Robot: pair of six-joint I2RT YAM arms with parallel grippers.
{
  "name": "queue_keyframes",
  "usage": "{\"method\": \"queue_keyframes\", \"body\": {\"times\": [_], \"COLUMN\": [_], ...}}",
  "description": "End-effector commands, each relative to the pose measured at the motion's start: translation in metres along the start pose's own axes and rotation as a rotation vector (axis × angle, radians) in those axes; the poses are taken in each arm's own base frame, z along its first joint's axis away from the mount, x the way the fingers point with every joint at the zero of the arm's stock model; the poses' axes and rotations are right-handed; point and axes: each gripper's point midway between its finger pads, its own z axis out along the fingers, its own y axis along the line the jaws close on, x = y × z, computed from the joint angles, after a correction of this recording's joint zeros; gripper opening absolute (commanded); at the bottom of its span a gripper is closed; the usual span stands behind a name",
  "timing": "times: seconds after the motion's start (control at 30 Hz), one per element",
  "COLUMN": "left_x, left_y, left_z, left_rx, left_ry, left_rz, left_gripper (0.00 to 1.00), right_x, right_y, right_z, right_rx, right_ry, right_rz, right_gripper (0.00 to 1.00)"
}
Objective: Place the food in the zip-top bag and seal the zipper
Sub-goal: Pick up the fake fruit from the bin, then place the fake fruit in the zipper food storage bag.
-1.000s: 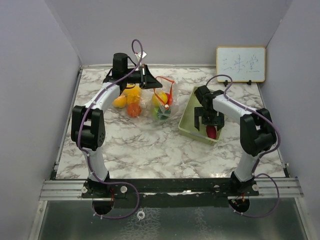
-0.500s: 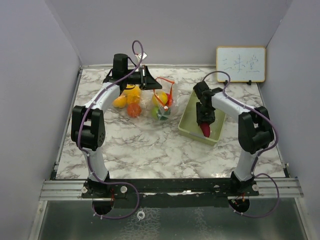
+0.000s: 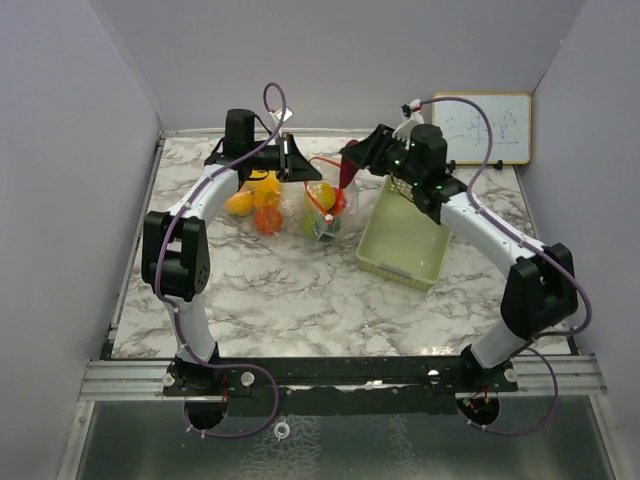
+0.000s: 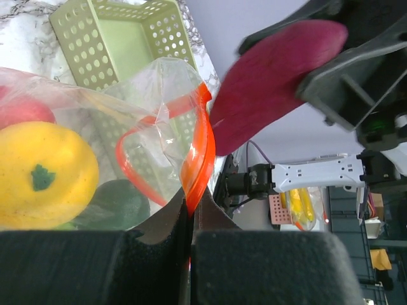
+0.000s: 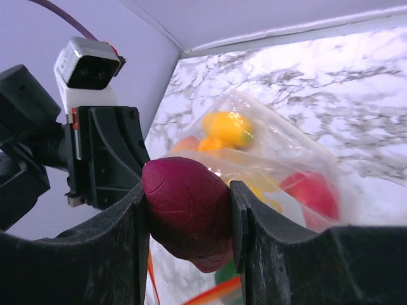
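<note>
The clear zip-top bag point(image 3: 322, 208) lies at the back of the table, its orange zipper rim point(image 4: 197, 159) lifted. My left gripper point(image 4: 191, 219) is shut on that rim, holding the mouth up. Inside the bag show yellow food point(image 4: 44, 175), green food point(image 4: 117, 203) and red food point(image 5: 311, 190). My right gripper point(image 5: 187, 216) is shut on a dark red food piece point(image 5: 184, 206). It hangs in the air just right of the bag's mouth point(image 3: 348, 165), close to the left gripper point(image 3: 296, 160).
The pale green perforated basket point(image 3: 405, 240) stands to the right of the bag with nothing showing in it. A small whiteboard point(image 3: 482, 128) leans on the back wall at the right. Grey walls close in the marble table point(image 3: 300, 290) on three sides.
My right gripper closed on the dark red food in the basket, lifted it out and carried it back and left to the bag's mouth. The left arm kept still.
</note>
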Motion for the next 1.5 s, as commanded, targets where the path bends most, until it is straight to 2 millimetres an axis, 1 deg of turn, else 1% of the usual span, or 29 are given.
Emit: {"method": "queue_keyframes", "body": {"times": [0.0,0.07,0.1,0.13,0.23,0.37,0.43,0.5,0.57,0.63,0.7,0.77,0.83,0.87,0.97,1.07,1.1,1.17,1.23,1.27,1.37,1.43,1.47], "left_x": [-0.003,-0.006,-0.007,-0.008,-0.012,-0.015,-0.017,-0.019,-0.021,-0.023,-0.024,-0.026,-0.027,-0.028,-0.027,-0.025,-0.025,-0.023,-0.02,-0.019,-0.015,-0.013,-0.013], "left_y": [-0.011,-0.011,-0.012,-0.013,-0.016,-0.019,-0.02,-0.021,-0.022,-0.024,-0.025,-0.026,-0.028,-0.029,-0.031,-0.031,-0.032,-0.03,-0.026,-0.023,-0.017,-0.017,-0.017], "left_z": [-0.005,-0.005,-0.005,-0.005,-0.004,-0.005,-0.005,-0.005,-0.005,-0.006,-0.007,-0.008,-0.008,-0.008,-0.009,-0.01,-0.01,-0.01,-0.009,-0.009,-0.008,-0.009,-0.009], "left_rx": [0.013,0.014,0.014,0.014,0.018,0.021,0.023,0.025,0.027,0.028,0.029,0.032,0.036,0.038,0.038,0.045,0.048,0.055,0.061,0.061,0.05,0.047,0.045], "left_ry": [-0.003,-0.006,-0.006,-0.009,-0.015,-0.02,-0.021,-0.022,-0.026,-0.03,-0.033,-0.039,-0.042,-0.042,-0.044,-0.038,-0.035,-0.027,-0.015,-0.01,0.009,0.018,0.018], "left_rz": [0.037,0.042,0.044,0.047,0.059,0.069,0.073,0.079,0.085,0.092,0.095,0.1,0.1,0.1,0.102,0.103,0.107,0.112,0.105,0.099,0.083,0.083,0.085], "left_gripper": [0.0,0.0,0.0,0.0,0.0,0.0,0.0,0.0,0.0,0.0,0.0,0.0,0.0,0.0,0.0,0.0,0.0,0.0,0.0,0.0,0.0,0.0,0.0], "right_x": [0.014,0.031,0.043,0.051,0.076,0.108,0.125,0.139,0.146,0.143,0.14,0.149,0.161,0.164,0.156,0.131,0.121,0.1,0.087,0.08,0.081,0.085,0.084], "right_y": [0.036,0.049,0.061,0.065,0.059,0.052,0.049,0.042,0.037,0.039,0.046,0.051,0.055,0.055,0.057,0.054,0.054,0.061,0.071,0.08,0.094,0.092,0.084], "right_z": [0.042,0.053,0.056,0.057,0.059,0.045,0.033,0.019,0.009,0.003,0.004,0.008,0.013,0.013,0.013,0.01,0.009,0.006,0.003,0.002,-0.002,-0.004,-0.004], "right_rx": [-0.121,-0.088,-0.091,-0.089,-0.047,0.01,0.022,0.052,0.073,0.073,0.039,0.01,-0.029,-0.03,-0.014,0.021,0.029,-0.01,-0.066,-0.106,-0.216,-0.236,-0.178], "right_ry": [-0.097,-0.089,-0.086,-0.083,-0.019,0.116,0.19,0.25,0.274,0.265,0.268,0.321,0.368,0.39,0.392,0.327,0.293,0.236,0.218,0.217,0.27,0.307,0.309], "right_rz": [0.051,0.003,-0.012,-0.011,0.045,0.071,0.076,0.1,0.119,0.116,0.113,0.114,0.12,0.12,0.075,-0.045,-0.094,-0.223,-0.362,-0.426,-0.578,-0.635,-0.619], "right_gripper": [0.02,0.02,0.02,0.02,0.02,0.02,0.02,0.03,0.03,0.03,0.04,0.05,0.09,0.16,0.5,0.98,1.0,1.0,1.0,1.0,1.0,1.0,1.0]}}
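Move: The right hand, already holding the dark red fruit, has the bag's open mouth roughly 9 cm to its left, 5 cm back and 10 cm below. The yellow fruit in the bag lies about 9 cm left, 1 cm back and 18 cm down; the empty bin some 11 cm right, 6 cm back and 25 cm down. From the left hand, still pinching the zipper rim, the mouth lies 4 cm right, 3 cm back and 5 cm below. Right hand carries the fruit about 10 cm left, down and back to the bag mouth, opens wide, then rises. ##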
